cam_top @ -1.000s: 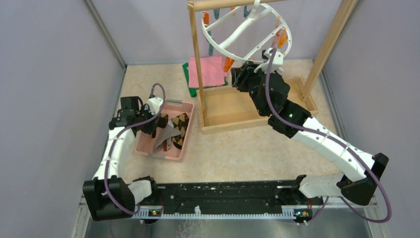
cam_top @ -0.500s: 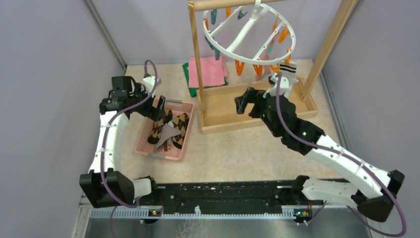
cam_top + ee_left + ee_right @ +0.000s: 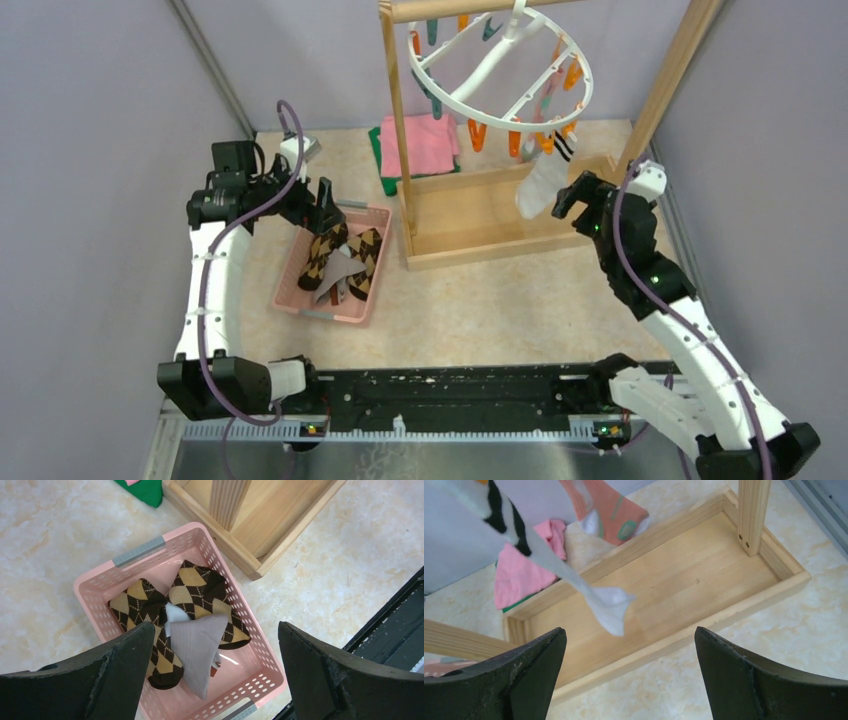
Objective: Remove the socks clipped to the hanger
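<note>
The white ring hanger (image 3: 500,70) hangs from the wooden rack's top bar, with orange and teal clips under it. One white sock with a dark-striped cuff (image 3: 543,178) hangs from a clip on its right side; it also shows in the right wrist view (image 3: 574,575). My right gripper (image 3: 572,200) is open and empty, just right of that sock. Two brown argyle socks (image 3: 200,592) and a grey sock (image 3: 197,647) lie in the pink basket (image 3: 300,295). My left gripper (image 3: 318,205) is open and empty above the basket.
The wooden rack's base tray (image 3: 480,215) and posts (image 3: 395,120) stand at the back middle. Folded pink and green cloths (image 3: 425,145) lie behind the left post. Grey walls close in on both sides. A black rail (image 3: 450,395) runs along the near edge.
My right arm has swung from under the hanger out to the right, leaving the striped sock hanging. My left gripper has lifted and moved back from the basket. The hanger has swung.
</note>
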Controlling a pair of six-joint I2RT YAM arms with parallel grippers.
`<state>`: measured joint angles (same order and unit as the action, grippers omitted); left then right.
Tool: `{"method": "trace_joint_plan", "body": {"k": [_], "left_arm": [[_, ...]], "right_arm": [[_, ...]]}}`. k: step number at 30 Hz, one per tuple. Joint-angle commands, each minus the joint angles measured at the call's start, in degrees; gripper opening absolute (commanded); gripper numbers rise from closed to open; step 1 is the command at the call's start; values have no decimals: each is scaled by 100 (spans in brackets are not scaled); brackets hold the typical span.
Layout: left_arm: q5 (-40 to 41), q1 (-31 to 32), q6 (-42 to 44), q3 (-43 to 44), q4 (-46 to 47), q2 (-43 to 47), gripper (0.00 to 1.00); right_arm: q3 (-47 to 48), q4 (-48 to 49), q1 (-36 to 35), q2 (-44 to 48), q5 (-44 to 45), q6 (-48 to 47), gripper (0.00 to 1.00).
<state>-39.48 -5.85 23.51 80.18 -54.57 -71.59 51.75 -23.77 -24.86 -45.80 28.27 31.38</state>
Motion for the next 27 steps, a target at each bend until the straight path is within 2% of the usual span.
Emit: {"method": "trace_joint_plan", "body": {"k": [1, 5, 7, 9, 11, 12, 13, 14, 15, 19, 27], "left_arm": [[-413, -15, -70, 252, -98, 216, 99], [-429, -15, -109, 345, -142, 239, 99], [-456, -15, -92, 425, -220, 242, 99], [-514, -15, -82, 461, -282, 286, 99], [-597, -15, -78, 463, -315, 347, 99], [-636, -14, -74, 451, -326, 378, 99], [-678, -13, -65, 436, -331, 397, 99], [-733, -13, -24, 427, -349, 424, 99], [-765, -15, 34, 408, -356, 450, 99], [-759, -15, 133, 395, -317, 531, 99], [-1307, 2, 318, 410, -347, 691, 99]], "right_arm": [[-153, 1412, 451, -413, -912, -937, 99], [-522, 2968, 536, -572, -1328, -1410, 96], [-492, 3306, 589, -766, -1410, -1531, 87], [-400, 3452, 608, -941, -1652, -1676, 70], [-403, 3560, 605, -986, -1944, -1633, 43], [-435, 3578, 605, -973, -2088, -1561, 26], [-463, 3557, 605, -948, -2206, -1473, 14], [-504, 3533, 603, -905, -2322, -1385, 8], [-548, 3508, 603, -842, -2428, -1276, 4], [-700, 3317, 390, -576, -2624, -943, 4], [-601, 3062, -1263, -410, -1666, -789, 3]]}}
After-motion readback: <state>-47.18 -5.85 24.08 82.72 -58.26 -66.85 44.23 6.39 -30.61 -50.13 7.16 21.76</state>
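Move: The white striped sock hangs just off my open right hand, its middle about 8 cm ahead, 5 cm to the left and roughly at fingertip height. The orange clips holding its cuff are about 8 cm ahead, 4 cm left and 12 cm above that hand. The pink patterned sock hangs some 14 cm beyond the white one. From my left hand, the white sock is some 43 cm to the right, 6 cm ahead and about level. I reach my right hand about 6 cm forward and 4 cm left to the white sock and shut the fingers, pinching it below the black stripes. Then I draw it about 5 cm back and 7 cm farther left, rising slightly, the hand turning nearly 30 degrees counter-clockwise and its fingers tipping up. My left hand, open and empty, rises some 4 cm above the basket, easing back and left. ##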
